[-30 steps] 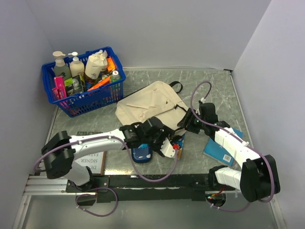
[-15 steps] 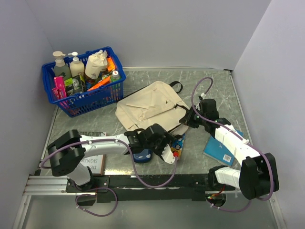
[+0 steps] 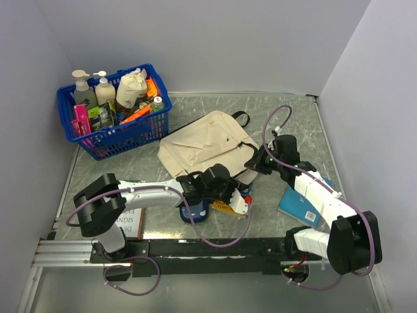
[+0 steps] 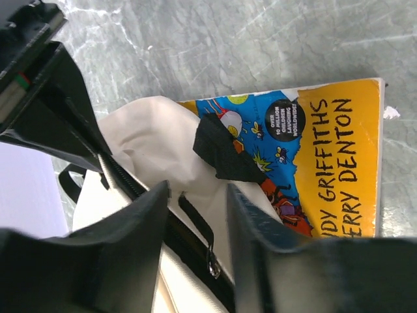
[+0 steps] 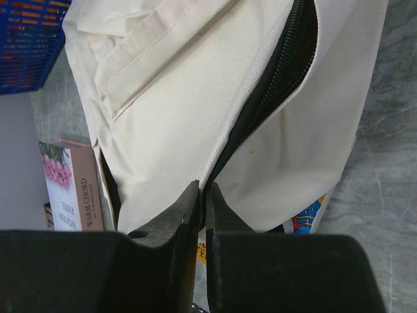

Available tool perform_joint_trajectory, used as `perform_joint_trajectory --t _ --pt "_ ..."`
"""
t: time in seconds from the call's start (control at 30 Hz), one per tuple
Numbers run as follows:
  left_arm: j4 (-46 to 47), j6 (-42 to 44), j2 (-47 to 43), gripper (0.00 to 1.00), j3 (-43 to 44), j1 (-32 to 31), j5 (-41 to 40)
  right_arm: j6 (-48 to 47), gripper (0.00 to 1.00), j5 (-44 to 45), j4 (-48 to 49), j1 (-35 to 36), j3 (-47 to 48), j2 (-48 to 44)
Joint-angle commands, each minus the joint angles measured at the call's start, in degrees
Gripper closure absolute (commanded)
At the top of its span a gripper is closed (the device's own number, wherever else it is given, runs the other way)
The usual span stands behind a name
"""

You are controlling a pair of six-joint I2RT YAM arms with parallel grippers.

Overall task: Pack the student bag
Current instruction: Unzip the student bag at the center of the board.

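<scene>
The student bag (image 3: 207, 145), cream with black zipper trim, lies flat mid-table. My right gripper (image 3: 256, 163) is at its right edge. In the right wrist view the right gripper (image 5: 203, 186) is shut on the fabric lip beside the gaping zipper (image 5: 287, 62) of the bag (image 5: 163, 98). My left gripper (image 3: 240, 195) is at the bag's near corner. In the left wrist view the left gripper (image 4: 197, 195) has its jaws apart, with the zipper pull (image 4: 212, 261) between them. A yellow paperback (image 4: 335, 163) lies flat, partly under the bag (image 4: 146, 147).
A blue basket (image 3: 133, 130) of bottles and packets stands at the back left. A blue book (image 3: 298, 207) lies by the right arm, and a book with a pink flowered cover (image 3: 127, 222) lies at the near left. A blue round object (image 3: 194, 212) sits under the left arm.
My left gripper's jaws have narrowed over the zipper. The right gripper has closed on the bag's edge.
</scene>
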Motion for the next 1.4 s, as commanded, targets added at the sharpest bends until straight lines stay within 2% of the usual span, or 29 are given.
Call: perform_joint_trajectory --t 0.0,0.03,0.17,0.27,0.3,0.57,0.7,1.03,1.17,1.37 --pt "-0.93 0.04 0.55 0.6 2.53 0.2 0.77 0.32 0.96 -1.4 2.72 -0.29 1.89 -2.16" --pt "-1.55 0.13 0.55 0.67 2.79 0.28 0.86 0.32 0.96 -1.39 2.72 -0.29 1.89 -2.07" --pt "-1.81 0.04 0.55 0.81 3.32 0.55 0.6 0.14 0.98 -1.31 2.36 -0.29 2.24 -1.99" --pt "-3.04 -0.74 0.2 0.97 4.11 0.55 0.34 -0.21 0.99 -0.96 2.01 -0.2 2.68 -1.64" --pt "-3.57 -1.01 -0.06 0.99 4.55 0.55 0.33 -0.3 0.99 -0.26 1.66 -0.29 2.86 -1.37" --pt "-21.66 -5.13 -3.75 0.99 10.44 0.63 2.71 -0.56 1.0 1.33 1.05 -3.1 5.32 1.35" --pt "-31.59 -6.89 -8.14 0.99 9.83 1.69 3.41 -0.39 1.0 2.29 1.14 -4.07 6.99 2.93" --pt "-34.25 -10.06 -21.5 0.99 -2.47 8.89 0.6 -0.3 1.0 4.67 0.08 -4.69 8.05 3.29" --pt "-33.46 -10.33 -27.64 0.99 -9.05 14.15 -1.33 0.14 1.0 3.62 0.96 -4.6 7.61 2.94" --pt "-32.23 -11.82 -29.77 0.99 -14.16 21.28 -2.74 0.58 1.0 3.18 1.31 -4.16 7.25 2.06"
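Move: The zip pull of the student bag hangs almost between the left hand's open fingertips, about 1 cm to their left and 1 cm below. From that hand the bag's middle is some 14 cm ahead and 10 cm left, the treehouse book about 4 cm back and 1 cm left, the pencil case roughly 6 cm back and 16 cm left, all 7 to 9 cm lower. From the right hand, already gripping the bag by the zip, the pull is some 7 cm back, 1 cm left and 2 cm lower. The zip pull is pinched as the left fingers close, then, after a small lift and slight draw back, dragged about 16 cm left along the zip, away from the right hand, the left wrist turning some 20 degrees counter-clockwise. The right hand keeps its pinch on the bag's zip edge, shifting up to about 3 cm forward and right, then easing partly back. ##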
